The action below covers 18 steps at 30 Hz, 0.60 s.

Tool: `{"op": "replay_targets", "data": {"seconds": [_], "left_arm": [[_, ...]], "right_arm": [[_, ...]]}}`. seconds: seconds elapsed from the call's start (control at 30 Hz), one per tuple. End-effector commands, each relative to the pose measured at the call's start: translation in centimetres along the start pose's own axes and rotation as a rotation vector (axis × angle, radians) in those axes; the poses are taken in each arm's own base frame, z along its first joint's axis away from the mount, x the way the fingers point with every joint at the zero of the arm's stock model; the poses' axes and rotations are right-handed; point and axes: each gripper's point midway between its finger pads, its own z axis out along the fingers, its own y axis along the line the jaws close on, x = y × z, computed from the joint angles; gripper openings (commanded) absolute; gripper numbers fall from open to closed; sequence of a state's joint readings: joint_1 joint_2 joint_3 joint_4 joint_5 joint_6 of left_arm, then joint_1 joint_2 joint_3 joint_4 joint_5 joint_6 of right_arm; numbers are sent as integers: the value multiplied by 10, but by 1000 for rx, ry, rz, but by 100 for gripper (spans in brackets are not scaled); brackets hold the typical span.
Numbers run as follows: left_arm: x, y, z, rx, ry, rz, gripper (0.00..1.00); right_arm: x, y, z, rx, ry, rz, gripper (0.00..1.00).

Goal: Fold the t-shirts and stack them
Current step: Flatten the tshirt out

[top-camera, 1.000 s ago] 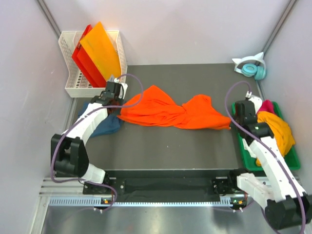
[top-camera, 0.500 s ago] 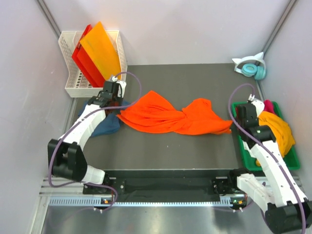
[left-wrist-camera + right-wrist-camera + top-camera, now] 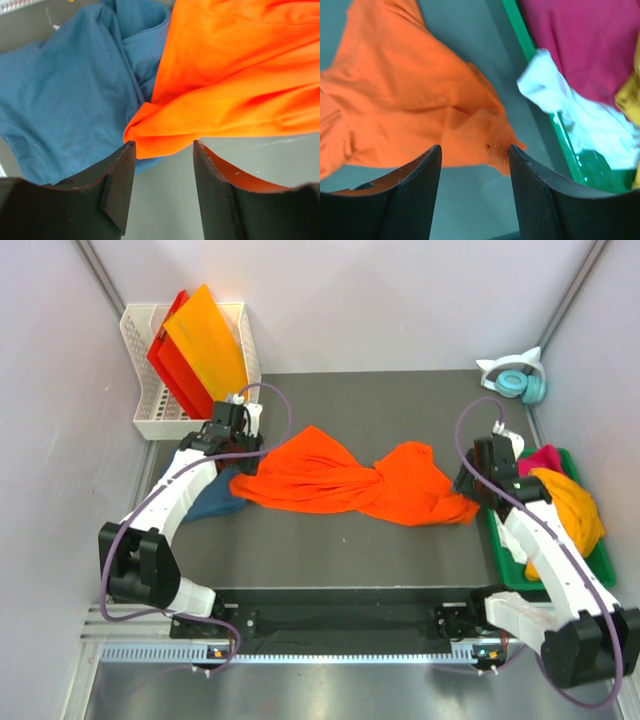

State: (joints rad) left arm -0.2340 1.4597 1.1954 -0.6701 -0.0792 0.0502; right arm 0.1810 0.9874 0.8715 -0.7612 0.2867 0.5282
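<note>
A large bright orange t-shirt (image 3: 340, 478) lies twisted and bunched across the middle of the dark table. Its left end overlaps a dark teal-blue t-shirt (image 3: 212, 498). My left gripper (image 3: 232, 430) hovers over that end, open, with the orange cloth's corner (image 3: 150, 135) just beyond its fingertips and nothing between them. My right gripper (image 3: 478, 478) stands open over the shirt's right corner (image 3: 492, 145), which lies loose on the table. Magenta (image 3: 545, 457), yellow-orange (image 3: 575, 510) and white (image 3: 555, 100) t-shirts sit in the green tray (image 3: 500, 550).
A white basket (image 3: 150, 415) at the back left holds stiff orange and red plastic sheets (image 3: 200, 350). Teal cat-ear headphones (image 3: 517, 378) rest at the back right corner. Grey walls enclose the table on three sides.
Both grippers have opened and let go of the orange t-shirt's ends. The cloth has slackened and dropped onto the table, slightly nearer the front.
</note>
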Motion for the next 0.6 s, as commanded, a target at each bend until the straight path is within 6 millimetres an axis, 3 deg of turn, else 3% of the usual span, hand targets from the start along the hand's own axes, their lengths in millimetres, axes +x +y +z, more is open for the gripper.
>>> {"op": "replay_targets", "data": {"seconds": [0.0, 0.2, 0.3, 0.33, 0.4, 0.43, 0.5, 0.57], "left_arm": [[-32, -8, -23, 61, -121, -29, 56], [-29, -5, -27, 44, -117, -23, 56], [-29, -3, -30, 39, -123, -19, 55], [-30, -3, -32, 37, -126, -19, 55], [-29, -3, -31, 37, -121, -19, 54], [-29, -3, -32, 36, -123, -17, 54], [-28, -1, -33, 30, -116, -13, 54], [-26, 1, -33, 19, -111, -2, 54]], "right_arm": [[-46, 38, 6, -98, -80, -24, 56], [-75, 71, 34, -123, -87, -48, 56], [-100, 95, 47, -154, -112, -47, 56], [-94, 100, 64, -140, -74, -64, 56], [-106, 115, 73, -159, -76, -68, 55], [-100, 123, 89, -153, -49, -81, 54], [-108, 138, 96, -176, -56, -86, 52], [-99, 152, 113, -184, -26, -114, 51]]}}
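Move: The t-shirt's far right corner lies about 18 cm ahead of the right gripper, 7 cm to its left and some 6 cm below. From that same gripper, the shirt's bunched right end is right under the fingers, about 3 cm right and 1 cm back; the green bin's middle is roughly 18 cm right and 2 cm back. From the left gripper, the far right corner is about 8 cm ahead and 35 cm right. Send the right gripper quickly forward about 17 cm, drifting some 5 cm left, away from the released right end and over the t-shirt's right part towards its far right corner. Keep it at nearly the same height with the fingers open as they are, turning only slightly counter-clockwise. Let the open left gripper just ease up a centimetre or two above the shirt's left end. ##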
